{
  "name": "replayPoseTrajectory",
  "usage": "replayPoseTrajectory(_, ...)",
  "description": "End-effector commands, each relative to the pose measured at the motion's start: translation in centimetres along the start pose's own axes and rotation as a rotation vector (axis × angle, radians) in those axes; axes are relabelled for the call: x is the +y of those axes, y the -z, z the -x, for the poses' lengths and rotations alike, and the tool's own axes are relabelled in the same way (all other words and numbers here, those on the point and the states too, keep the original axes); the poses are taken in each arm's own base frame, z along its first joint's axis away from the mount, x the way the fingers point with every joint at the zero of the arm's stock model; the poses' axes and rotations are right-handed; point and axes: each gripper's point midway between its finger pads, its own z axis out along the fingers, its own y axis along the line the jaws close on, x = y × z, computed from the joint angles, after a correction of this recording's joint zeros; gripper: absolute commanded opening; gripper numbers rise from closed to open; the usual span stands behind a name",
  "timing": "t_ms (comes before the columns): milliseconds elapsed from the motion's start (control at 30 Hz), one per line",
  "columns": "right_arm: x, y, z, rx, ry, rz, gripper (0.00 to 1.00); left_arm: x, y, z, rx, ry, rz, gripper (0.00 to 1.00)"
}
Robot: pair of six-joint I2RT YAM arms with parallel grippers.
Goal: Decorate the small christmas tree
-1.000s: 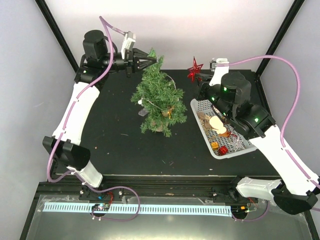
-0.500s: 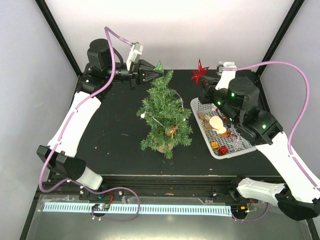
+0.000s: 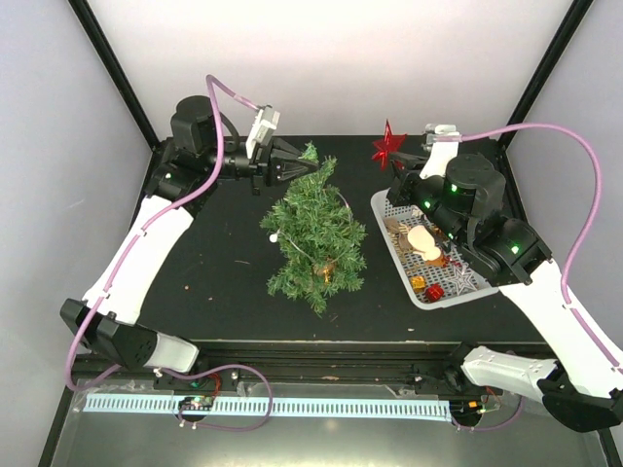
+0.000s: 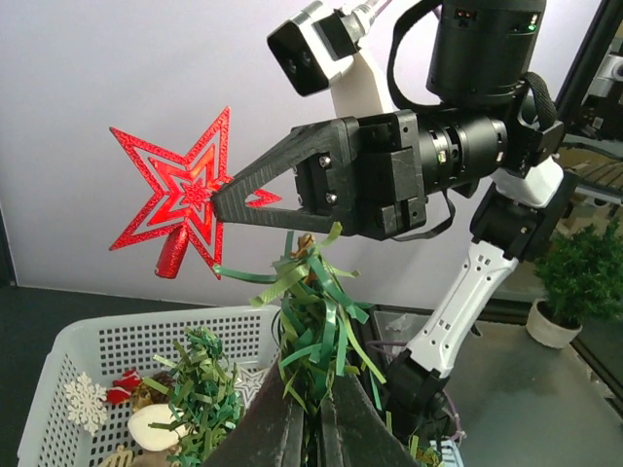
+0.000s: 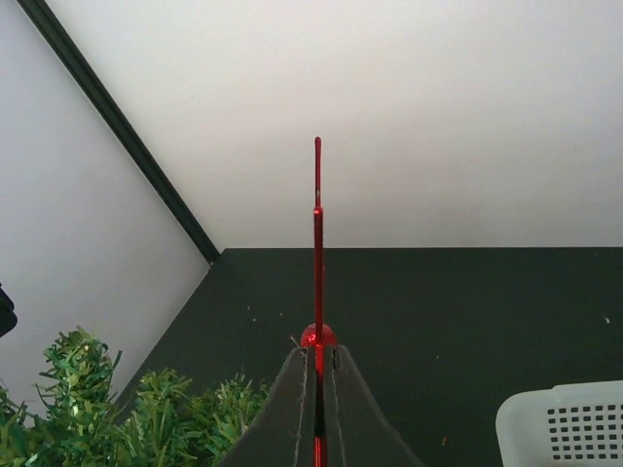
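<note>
The small christmas tree (image 3: 313, 232) stands mid-table, dark green, with a few small ornaments in its branches. My left gripper (image 3: 297, 163) is shut on its top tuft (image 4: 316, 321), and the fingers (image 4: 365, 433) pinch the green strips. My right gripper (image 3: 401, 156) is shut on a red glitter star (image 3: 388, 146), held in the air to the right of the treetop. In the left wrist view the star (image 4: 185, 209) hangs off the right gripper (image 4: 226, 199) just above the tuft. The right wrist view shows the star (image 5: 317, 243) edge-on between its shut jaws.
A white perforated basket (image 3: 385, 202) lies right of the tree, under the right arm, with several ornaments inside: a cream piece (image 3: 421, 239), a red gift box (image 3: 434, 291), a silver star (image 3: 459, 278). The basket wall (image 4: 127, 345) also shows in the left wrist view.
The left gripper has shifted toward the near edge with the treetop, and the tree's base has slid toward the near edge. The right gripper has carried the star slightly right.
</note>
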Motion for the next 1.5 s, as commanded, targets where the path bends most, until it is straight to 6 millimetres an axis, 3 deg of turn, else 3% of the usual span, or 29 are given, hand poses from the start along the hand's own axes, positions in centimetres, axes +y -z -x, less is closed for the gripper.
replayPoseTrajectory(0,0.3,0.2,0.3,-0.007,-0.007,0.027,0.01,-2.5,0.4,1.7,-0.03,-0.105,-0.02,0.02)
replayPoseTrajectory(433,2.4,0.9,2.1,-0.02,0.008,0.114,0.01,-3.2,0.4,0.0,-0.018,-0.073,-0.032,0.02)
replayPoseTrajectory(700,5.9,1.2,5.3,-0.023,0.064,0.23,0.01,-3.7,0.5,-0.2,-0.014,-0.069,-0.03,0.33)
replayPoseTrajectory(967,9.5,2.5,7.7,0.007,0.1,0.379,0.01,-3.1,0.7,-0.9,0.008,-0.082,0.017,0.71)
replayPoseTrajectory(1167,10.3,3.0,7.5,0.085,0.133,0.404,0.01,-1.2,2.0,-2.8,0.084,-0.077,0.151,0.83)
replayPoseTrajectory(1467,9.6,2.9,5.6,0.199,0.171,0.354,0.01,2.3,6.2,-6.6,0.222,0.011,0.318,0.88)
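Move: The tree top is already pinched in the left fingers, its tip only about 3 cm above their grip. From the left hand, the red star in the right gripper is roughly 14 cm to the right, 6 cm ahead and 7 cm higher. From the right hand, the tree top lies about 15 cm left, 3 cm back and 4 cm lower; the ornament basket is some 14 cm right, 2 cm ahead and 40 cm below. The left fingers keep their pinch on the tree top, drawing back about 2 cm, then open wide, let go, and back off down and to the left by roughly 5 cm each, with some forward return. The right hand keeps hold of the star and lifts it about 11 cm while swinging left and slightly back, closing the sideways gap to the tree and turning some 25 degrees counter-clockwise. ##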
